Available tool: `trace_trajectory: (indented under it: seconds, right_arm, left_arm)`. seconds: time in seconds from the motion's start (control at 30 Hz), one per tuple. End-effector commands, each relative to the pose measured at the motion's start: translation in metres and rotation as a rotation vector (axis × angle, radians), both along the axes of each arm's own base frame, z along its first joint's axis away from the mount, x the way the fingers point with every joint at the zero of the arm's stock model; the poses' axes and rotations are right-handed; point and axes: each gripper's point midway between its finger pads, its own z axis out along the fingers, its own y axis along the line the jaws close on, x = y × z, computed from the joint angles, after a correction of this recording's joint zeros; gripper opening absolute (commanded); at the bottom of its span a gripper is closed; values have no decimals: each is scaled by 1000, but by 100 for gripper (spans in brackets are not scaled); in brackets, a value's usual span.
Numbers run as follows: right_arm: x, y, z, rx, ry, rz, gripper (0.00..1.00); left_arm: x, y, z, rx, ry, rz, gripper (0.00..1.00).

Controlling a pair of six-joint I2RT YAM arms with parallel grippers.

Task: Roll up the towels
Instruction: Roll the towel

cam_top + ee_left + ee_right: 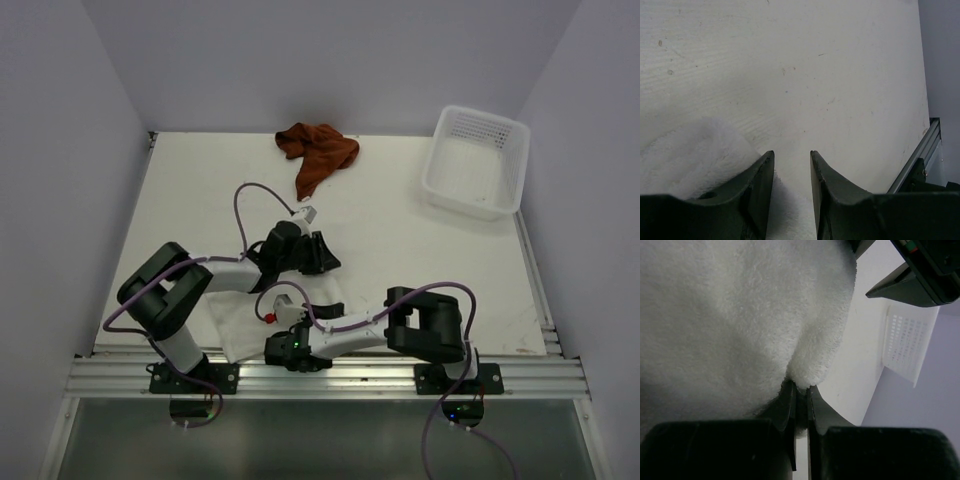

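The white towel (240,322) lies bunched near the table's front left, between the two arms. My right gripper (298,328) is shut on a fold of its edge. In the right wrist view the fluffy white towel (740,315) fills the left and middle of the frame and a tuft sits pinched at the right gripper (801,390). My left gripper (322,255) hovers just beyond the towel, open, with nothing held. In the left wrist view the left gripper (790,157) shows bare table in its gap and the white towel (690,150) at lower left. The rust-brown towel (315,152) lies crumpled at the back centre.
A white perforated basket (475,160) stands at the back right and also shows as the basket (902,345) in the right wrist view. A metal rail (330,375) runs along the front edge. Grey walls close in the table on three sides.
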Motion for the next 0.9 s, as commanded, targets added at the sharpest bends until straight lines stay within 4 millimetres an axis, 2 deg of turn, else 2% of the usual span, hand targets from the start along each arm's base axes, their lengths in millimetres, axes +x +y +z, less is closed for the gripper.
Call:
trace_trajectory:
  seconds: [0.0, 0.3, 0.43, 0.5, 0.53, 0.57, 0.63, 0.67, 0.7, 0.73, 0.77, 0.8, 0.83, 0.87]
  right_arm:
    - [-2, 4, 2, 29, 12, -21, 0]
    - [-7, 11, 21, 212, 54, -39, 41]
    - [-5, -1, 46, 264, 4, -81, 46]
    - [-8, -8, 49, 311, 16, -91, 50]
    - [-10, -6, 57, 391, 36, -92, 52]
    - [-13, -13, 55, 408, 49, -90, 53]
    - [-17, -6, 55, 521, 90, -76, 57]
    - [-20, -14, 57, 587, 134, -75, 58]
    - [-21, -4, 59, 682, 164, -67, 58]
    - [-21, -4, 63, 748, 184, -62, 58]
    - [-19, -16, 63, 814, 199, -76, 59]
    - [-23, -4, 68, 933, 265, -54, 59]
    - [-17, -17, 58, 968, 277, -90, 59]
    - [-15, -18, 73, 1079, 292, -87, 59]
  left_arm:
    - [-8, 11, -23, 29, 23, 17, 39]
    - [-12, 22, -44, 68, 33, 39, 39]
    - [-13, 23, -50, 71, 37, 41, 38]
    - [-13, 24, -50, 68, 36, 44, 38]
    - [-14, 24, -51, 68, 38, 45, 38]
    - [-14, 24, -51, 68, 39, 44, 38]
    - [-14, 25, -51, 67, 37, 47, 38]
    - [-15, 25, -51, 67, 37, 45, 38]
    - [-15, 26, -50, 66, 37, 49, 38]
    - [-15, 25, -49, 64, 34, 45, 38]
    - [-15, 25, -50, 66, 34, 47, 38]
    - [-15, 25, -48, 63, 33, 45, 38]
    - [-14, 26, -48, 67, 32, 46, 38]
    - [-14, 26, -48, 69, 31, 49, 38]
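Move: My right fingers are already pinching the near part of the white towel's rolled right edge. Its middle lies about 5 cm ahead, 2 cm to the left and a touch lower. The flat part of that towel centres some 16 cm left and 2 cm back, the table's front edge is about 10 cm straight back, and the brown towel lies some 40 cm ahead, 5 cm left. From my left hand the rolled edge's middle is about 8 cm straight back, 2 cm lower. I open my right fingers to a bit over half and let go of the rolled edge, then lift about 6 cm off it. As I rise I swing some 4 cm to the right and slightly back, rolling the wrist over 40 degrees so its left side comes up. My left hand stays at the roll's far end, half open, settling down about a centimetre. ##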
